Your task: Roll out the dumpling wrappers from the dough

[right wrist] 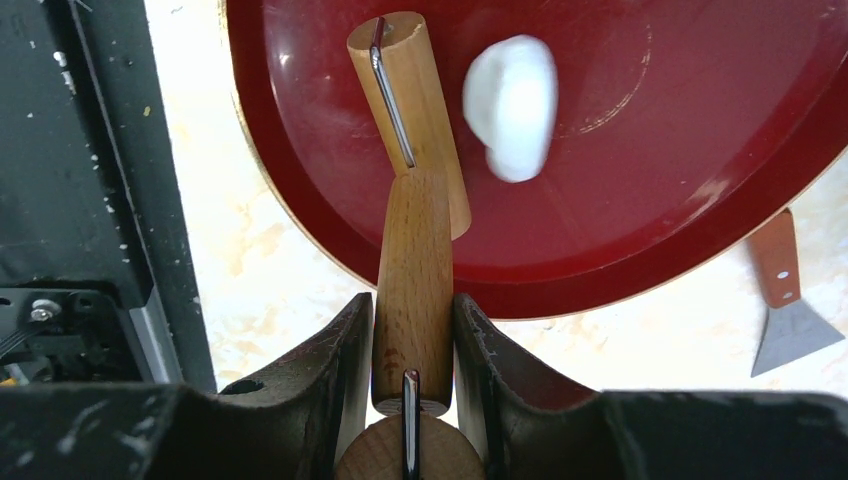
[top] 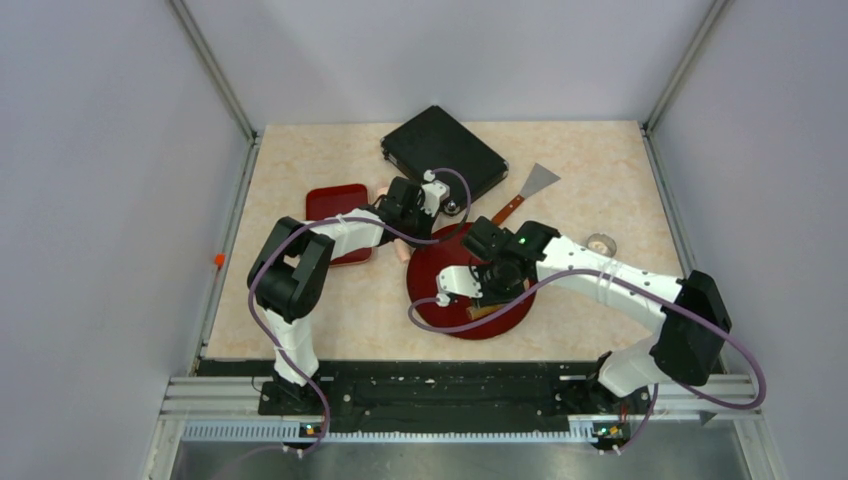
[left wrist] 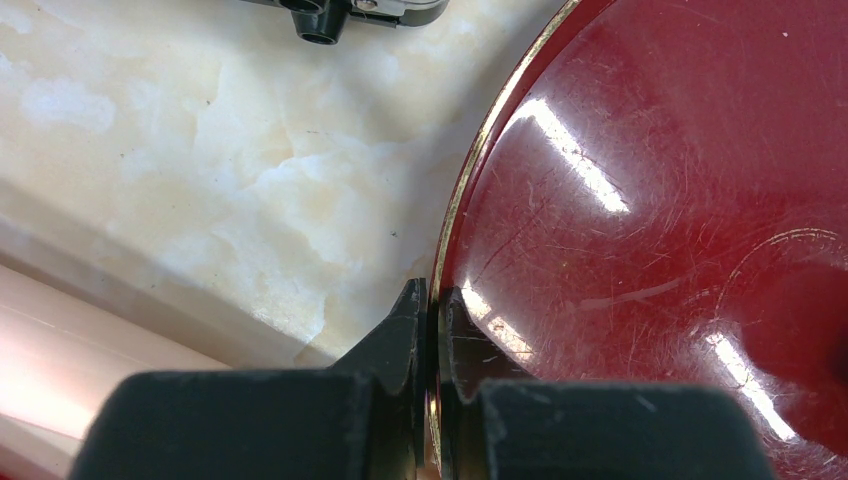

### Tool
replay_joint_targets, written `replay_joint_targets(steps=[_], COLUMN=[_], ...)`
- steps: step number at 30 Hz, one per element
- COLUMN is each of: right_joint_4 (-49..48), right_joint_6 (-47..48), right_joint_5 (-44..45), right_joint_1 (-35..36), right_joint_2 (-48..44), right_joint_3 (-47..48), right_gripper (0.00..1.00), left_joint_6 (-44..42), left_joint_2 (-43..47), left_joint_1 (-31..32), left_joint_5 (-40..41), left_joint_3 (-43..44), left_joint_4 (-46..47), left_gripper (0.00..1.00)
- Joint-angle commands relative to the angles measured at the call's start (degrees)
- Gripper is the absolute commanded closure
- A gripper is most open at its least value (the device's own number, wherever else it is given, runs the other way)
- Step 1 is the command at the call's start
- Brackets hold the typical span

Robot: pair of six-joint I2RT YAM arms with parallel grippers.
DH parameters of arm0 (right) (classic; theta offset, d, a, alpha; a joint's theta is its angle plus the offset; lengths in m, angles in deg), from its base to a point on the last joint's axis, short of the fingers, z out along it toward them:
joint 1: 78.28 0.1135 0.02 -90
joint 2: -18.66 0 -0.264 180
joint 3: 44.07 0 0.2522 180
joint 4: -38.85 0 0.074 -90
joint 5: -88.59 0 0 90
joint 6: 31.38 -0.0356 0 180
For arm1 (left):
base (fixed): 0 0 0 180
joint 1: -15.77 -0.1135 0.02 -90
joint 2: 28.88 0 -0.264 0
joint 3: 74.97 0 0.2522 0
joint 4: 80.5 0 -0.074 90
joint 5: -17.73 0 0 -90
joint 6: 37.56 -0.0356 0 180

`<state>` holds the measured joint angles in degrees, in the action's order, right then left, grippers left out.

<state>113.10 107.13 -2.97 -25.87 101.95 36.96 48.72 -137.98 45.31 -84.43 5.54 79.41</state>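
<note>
A soft white lump of dough (right wrist: 512, 105) lies on the round red plate (right wrist: 650, 170). Just to its left a wooden roller (right wrist: 410, 110) rests on the plate. My right gripper (right wrist: 413, 300) is shut on the roller's wooden handle (right wrist: 414, 260), above the plate's rim. My left gripper (left wrist: 432, 290) is shut on the gold-edged rim of the red plate (left wrist: 650, 200). In the top view the left gripper (top: 425, 228) sits at the plate's far-left edge, and the right gripper (top: 480, 295) hangs over the plate (top: 440, 262), hiding the dough. No dumpling wrappers are in view.
A black box (top: 443, 150) stands at the back, with a metal scraper (top: 530, 188) to its right. Behind the left arm lies a red rectangular tray (top: 335, 203). A small clear ring (top: 601, 243) sits right of the plate. A pale pink cylinder (left wrist: 60, 345) lies near the left gripper.
</note>
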Motion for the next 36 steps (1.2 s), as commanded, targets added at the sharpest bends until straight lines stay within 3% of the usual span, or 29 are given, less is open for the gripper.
replay_joint_targets(steps=[1, 10, 21, 28, 33, 36], right_joint_4=[6.7, 0.3, -1.9, -3.3, -7.4, -4.6], right_joint_6=[-0.3, -1.6, 0.1, 9.5, 21.8, 24.6], right_joint_5=[-8.0, -3.7, -2.2, 4.0, 2.6, -1.1], right_joint_1=[0.7, 0.6, 0.7, 0.6, 0.7, 0.7], right_joint_2=[1.1, 0.0, -5.6, -4.9, -7.4, -6.9], right_joint_3=[-1.1, -0.7, 7.5, 10.6, 9.2, 10.6], right_gripper=[1.00, 1.00, 1.00, 1.00, 1.00, 1.00], left_joint_6=[-0.5, -0.4, -1.1, -5.2, -10.1, -13.5], left_joint_2=[0.6, 0.7, 0.4, -4.9, -4.5, -5.0], left_joint_1=[-0.4, -0.3, -0.1, 1.7, 4.0, 5.4], left_joint_5=[6.8, 6.8, 6.7, 3.2, 3.0, 3.8], left_joint_3=[-1.2, -1.3, -1.0, 6.0, 6.2, 7.6], left_joint_4=[2.0, 2.0, 1.9, -7.0, -7.3, -8.7], left_gripper=[1.00, 1.00, 1.00, 1.00, 1.00, 1.00])
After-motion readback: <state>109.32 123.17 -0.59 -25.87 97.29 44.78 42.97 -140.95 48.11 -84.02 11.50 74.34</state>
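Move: The dough lies on the red plate, about 9 cm ahead of the right hand, 5 cm to its left and 9 cm below. The held roller's head is roughly 4 cm ahead, 2 cm left and 8 cm below that hand. From the left hand, shut on the plate's rim, the dough is some 10 cm back and 12 cm right, nearly level; the pink rolling pin lies about 5 cm ahead and 7 cm left. Finish the right hand's backward stroke with the last 1 cm, then lift the roller off the plate: up about 7.5 cm, with forward and left together, swinging the fingertips forward some 15 degrees and turning counter-clockwise, grip kept. Near the end, keep the left fingers pinched on the rim and draw the plate about 2 cm right, turning it slightly clockwise. ##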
